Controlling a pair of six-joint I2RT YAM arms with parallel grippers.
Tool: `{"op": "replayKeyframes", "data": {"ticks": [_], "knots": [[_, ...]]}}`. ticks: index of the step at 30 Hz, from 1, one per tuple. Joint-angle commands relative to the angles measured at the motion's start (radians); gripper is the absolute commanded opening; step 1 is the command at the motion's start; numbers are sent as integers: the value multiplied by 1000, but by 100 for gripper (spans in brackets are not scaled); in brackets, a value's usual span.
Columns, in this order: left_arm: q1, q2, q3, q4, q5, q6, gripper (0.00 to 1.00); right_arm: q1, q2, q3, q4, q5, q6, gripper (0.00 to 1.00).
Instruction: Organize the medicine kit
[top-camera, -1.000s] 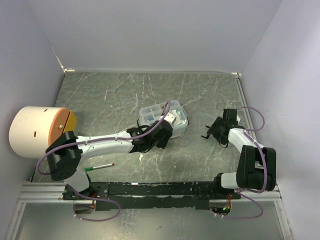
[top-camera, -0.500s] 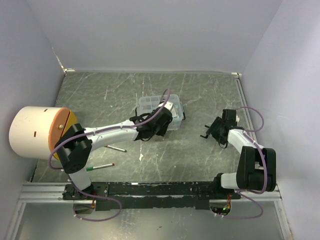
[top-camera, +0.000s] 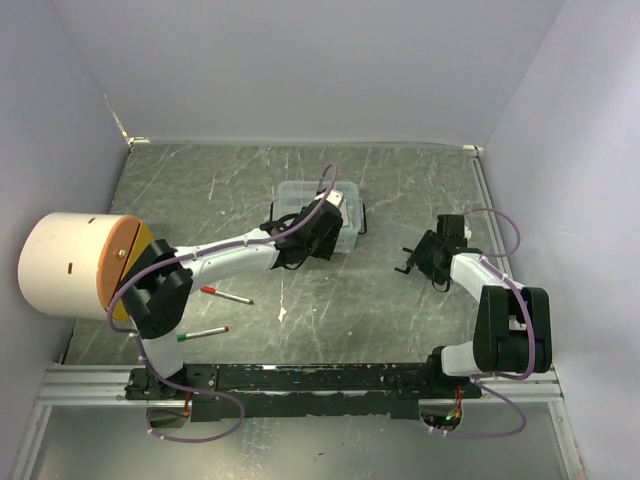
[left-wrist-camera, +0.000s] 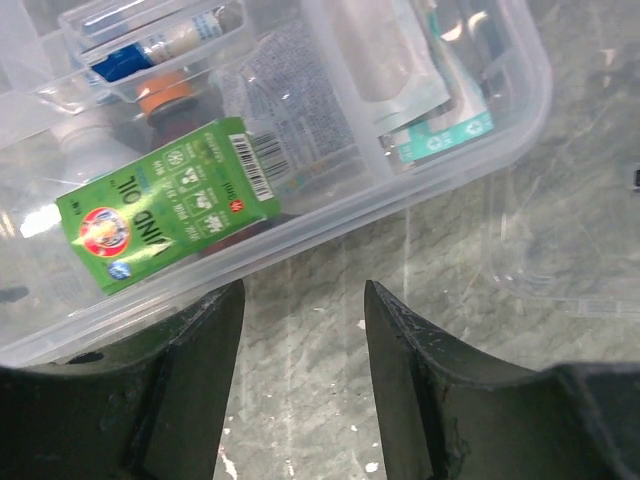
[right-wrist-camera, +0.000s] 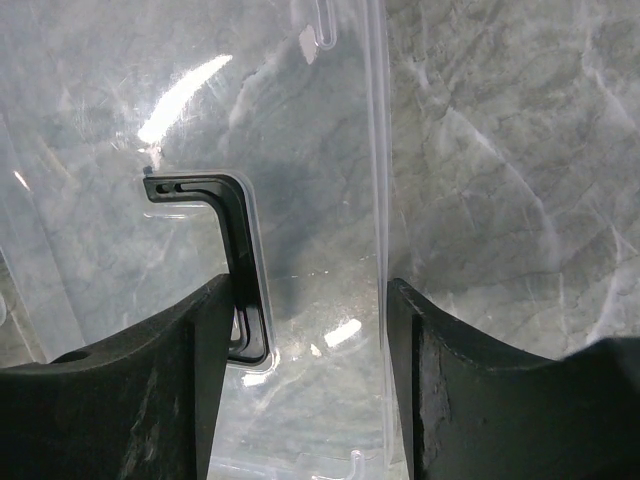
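The medicine kit's clear box (top-camera: 296, 198) stands mid-table without its lid. The left wrist view looks into the box (left-wrist-camera: 330, 190): a green packet (left-wrist-camera: 165, 205), small bottles and sealed packets lie inside. My left gripper (top-camera: 318, 238) is at the box's near wall, open (left-wrist-camera: 303, 295), with only bare table between its fingers. To the right, my right gripper (top-camera: 415, 262) is shut (right-wrist-camera: 310, 290) on the kit's clear lid (right-wrist-camera: 310, 140). One finger rests against the lid's black handle (right-wrist-camera: 240, 230) and the other against its rim.
A big white cylinder with an orange face (top-camera: 75, 262) lies at the left edge. A red pen (top-camera: 225, 295) and a green pen (top-camera: 203, 334) lie near the left arm's base. Walls close in the table on three sides.
The left arm has pushed the box away and a little to the left, uncovering the red pen, and its jaws have widened. The right gripper has barely moved.
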Motion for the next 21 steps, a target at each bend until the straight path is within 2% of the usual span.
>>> {"op": "replayKeyframes", "data": {"ticks": [1, 6, 11, 21], "knots": [[5, -31, -11, 87, 90, -28, 65, 18, -15, -49, -80, -2, 23, 48], [-4, -102, -143, 222, 250, -135, 77, 18, -74, -54, -105, -16, 50, 48], [-17, -122, -251, 367, 333, -242, 87, 18, -96, -45, -148, -54, 50, 50], [-19, -94, -325, 494, 418, -414, 94, 18, -166, -45, -181, -143, 61, 50]]}}
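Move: The clear lid, already gripped by the right hand between its black handle and right edge, has its middle roughly 6 cm to that hand's left and 1 cm ahead. The open medicine box it belongs to lies about 27 cm left of the right hand and 12 cm ahead. From the left hand, the lid's middle is some 18 cm right, 2 cm back and 10 cm below; the box's middle is about 10 cm ahead, 2 cm left and 8 cm below. The lid is kept in the right hand's grip and drawn back about 3.5 cm and left some 2 cm, rising a little. The left hand backs away from the box's near side by about 6 cm while shifting right towards the lid, rolling its left side down nearly 30 degrees so the fingers swing round to the right, and spreads them almost fully. ##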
